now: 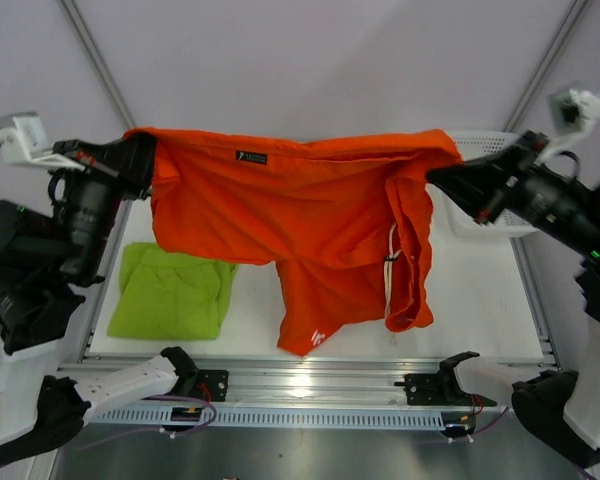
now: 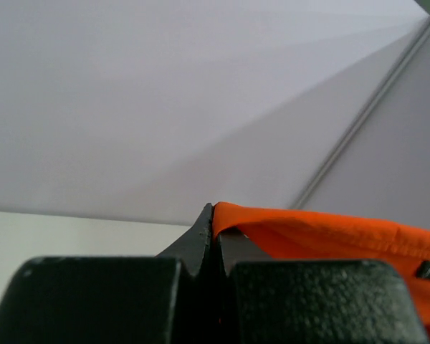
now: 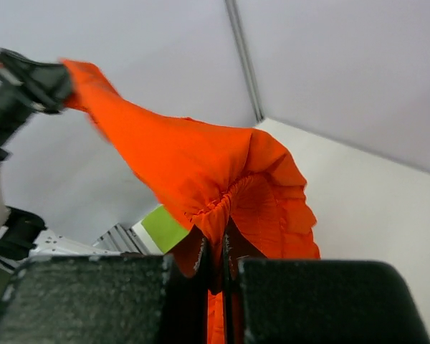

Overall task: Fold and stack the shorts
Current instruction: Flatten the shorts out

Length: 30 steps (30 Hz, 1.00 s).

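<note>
The orange-red shorts (image 1: 280, 205) hang in the air, stretched wide between both grippers, one leg dangling toward the white table (image 1: 480, 290). My left gripper (image 1: 140, 160) is shut on a leg-hem corner, and the left wrist view shows that cloth (image 2: 322, 233) pinched at the closed left gripper (image 2: 213, 215). My right gripper (image 1: 438, 172) is shut on the right corner; bunched orange-red cloth (image 3: 193, 168) is clamped in the right gripper (image 3: 223, 240). The lime green shorts (image 1: 172, 290) lie folded on the table at front left, and a patch of them (image 3: 161, 228) shows in the right wrist view.
A white mesh basket (image 1: 480, 145) stands at the back right, partly behind the right arm. A metal rail (image 1: 310, 385) runs along the table's near edge with both arm bases on it. Grey curtain walls close off the back.
</note>
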Motion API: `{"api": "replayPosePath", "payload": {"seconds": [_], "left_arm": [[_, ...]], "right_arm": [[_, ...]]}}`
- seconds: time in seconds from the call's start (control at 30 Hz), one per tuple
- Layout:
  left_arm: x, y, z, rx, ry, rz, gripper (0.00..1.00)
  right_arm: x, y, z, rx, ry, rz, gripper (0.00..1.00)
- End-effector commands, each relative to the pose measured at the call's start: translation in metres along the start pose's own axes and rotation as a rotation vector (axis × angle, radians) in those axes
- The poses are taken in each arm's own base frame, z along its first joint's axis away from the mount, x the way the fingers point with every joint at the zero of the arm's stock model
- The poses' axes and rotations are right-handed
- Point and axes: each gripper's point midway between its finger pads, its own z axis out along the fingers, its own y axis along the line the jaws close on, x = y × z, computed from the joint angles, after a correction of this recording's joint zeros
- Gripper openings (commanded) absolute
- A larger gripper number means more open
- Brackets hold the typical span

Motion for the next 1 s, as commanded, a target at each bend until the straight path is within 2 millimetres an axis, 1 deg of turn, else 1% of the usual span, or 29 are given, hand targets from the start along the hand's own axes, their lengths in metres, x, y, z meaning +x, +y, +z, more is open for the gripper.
{"api": "replayPosePath", "payload": {"seconds": [0.0,0.03,0.07,0.1,0.13,0.17,0.2,0.23,0.27,0.3,0.37,0.4,0.47,0.5,0.57,0.6,0.63,0.67,0.7,0.73,0.77,0.8,0.83,0.87,0.9,0.93,0.97], "left_arm": [[0.021,0.009,0.038,-0.123,0.058,0.138,0.00],[0.029,0.004,0.046,-0.114,0.076,0.142,0.00],[0.045,0.002,0.057,-0.109,0.109,0.153,0.00],[0.050,0.001,0.061,-0.104,0.116,0.153,0.00],[0.076,0.002,0.068,-0.085,0.171,0.164,0.00],[0.085,0.002,0.075,-0.082,0.181,0.161,0.00],[0.095,0.007,0.082,-0.074,0.204,0.157,0.00],[0.106,0.012,0.088,-0.080,0.229,0.154,0.00],[0.116,0.018,0.092,-0.086,0.261,0.155,0.00],[0.117,0.025,0.098,-0.103,0.267,0.152,0.00],[0.113,0.024,0.097,-0.088,0.249,0.153,0.00],[0.098,0.021,0.090,-0.072,0.211,0.151,0.00],[0.081,0.017,0.082,-0.058,0.171,0.144,0.00],[0.068,0.015,0.072,-0.045,0.143,0.141,0.00],[0.058,0.009,0.060,-0.002,0.117,0.128,0.00],[0.058,0.007,0.054,0.014,0.112,0.118,0.00],[0.042,0.003,0.041,0.038,0.069,0.099,0.00],[0.043,0.002,0.034,0.060,0.070,0.097,0.00],[0.037,0.001,0.027,0.072,0.053,0.087,0.00],[0.036,0.001,0.020,0.079,0.047,0.082,0.00],[0.026,0.002,0.007,0.091,0.018,0.073,0.00],[0.019,0.002,-0.002,0.093,0.002,0.062,0.00],[0.015,0.003,-0.008,0.091,-0.006,0.056,0.00],[0.006,0.005,-0.020,0.087,-0.015,0.043,0.00],[0.005,0.005,-0.025,0.088,-0.013,0.040,0.00],[0.004,0.005,-0.029,0.089,-0.013,0.036,0.00],[-0.003,0.005,-0.036,0.098,-0.028,0.028,0.00]], "right_arm": [[0.068,-0.064,0.076,0.054,0.268,0.194,0.00],[0.076,-0.072,0.080,0.041,0.277,0.224,0.00],[0.083,-0.073,0.086,0.009,0.284,0.257,0.00],[0.084,-0.070,0.094,-0.071,0.271,0.253,0.00],[0.107,-0.084,0.100,-0.069,0.314,0.304,0.00],[0.113,-0.088,0.105,-0.090,0.320,0.318,0.00],[0.112,-0.086,0.110,-0.149,0.306,0.322,0.00],[0.123,-0.094,0.114,-0.159,0.326,0.352,0.00],[0.125,-0.102,0.119,-0.161,0.327,0.365,0.00],[0.125,-0.103,0.122,-0.168,0.326,0.361,0.00],[0.118,-0.099,0.121,-0.189,0.316,0.340,0.00],[0.114,-0.095,0.119,-0.202,0.308,0.329,0.00],[0.108,-0.087,0.113,-0.218,0.300,0.314,0.00],[0.103,-0.078,0.106,-0.233,0.288,0.298,0.00],[0.100,-0.065,0.098,-0.257,0.278,0.288,0.00],[0.095,-0.049,0.088,-0.282,0.263,0.267,0.00],[0.094,-0.041,0.083,-0.295,0.260,0.266,0.00],[0.095,-0.035,0.077,-0.304,0.260,0.266,0.00],[0.091,-0.020,0.064,-0.326,0.245,0.245,0.00],[0.091,-0.012,0.057,-0.334,0.239,0.239,0.00],[0.091,-0.006,0.050,-0.339,0.238,0.244,0.00],[0.089,0.007,0.036,-0.356,0.224,0.230,0.00],[0.090,0.012,0.029,-0.359,0.220,0.229,0.00],[0.092,0.016,0.023,-0.358,0.224,0.240,0.00],[0.093,0.021,0.016,-0.362,0.223,0.240,0.00],[0.091,0.030,0.003,-0.371,0.204,0.225,0.00],[0.093,0.034,-0.003,-0.370,0.203,0.235,0.00]]}}
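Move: Both hands already hold the red shorts stretched between them, high over the near half of the table. The open middle of the table, where they can be spread, lies about 19 cm ahead, 18 cm right and 55 cm below the left hand; from the right hand, some 24 cm ahead, 18 cm left and equally far down. The folded green shorts lie roughly 8 cm ahead and 13 cm left of the left hand, the white basket about 44 cm ahead and 30 cm right of the right hand, both on table level. Keeping their pinch on the red shorts, both hands fling them out and down over the table, the right some 16 cm forward and 22 down with its fingers tipping about 40 degrees, the left less deep, then whip back and up to slightly behind where they began. The left nearly regains its height; the right stays lower, ending turned some 20 degrees counter-clockwise. ##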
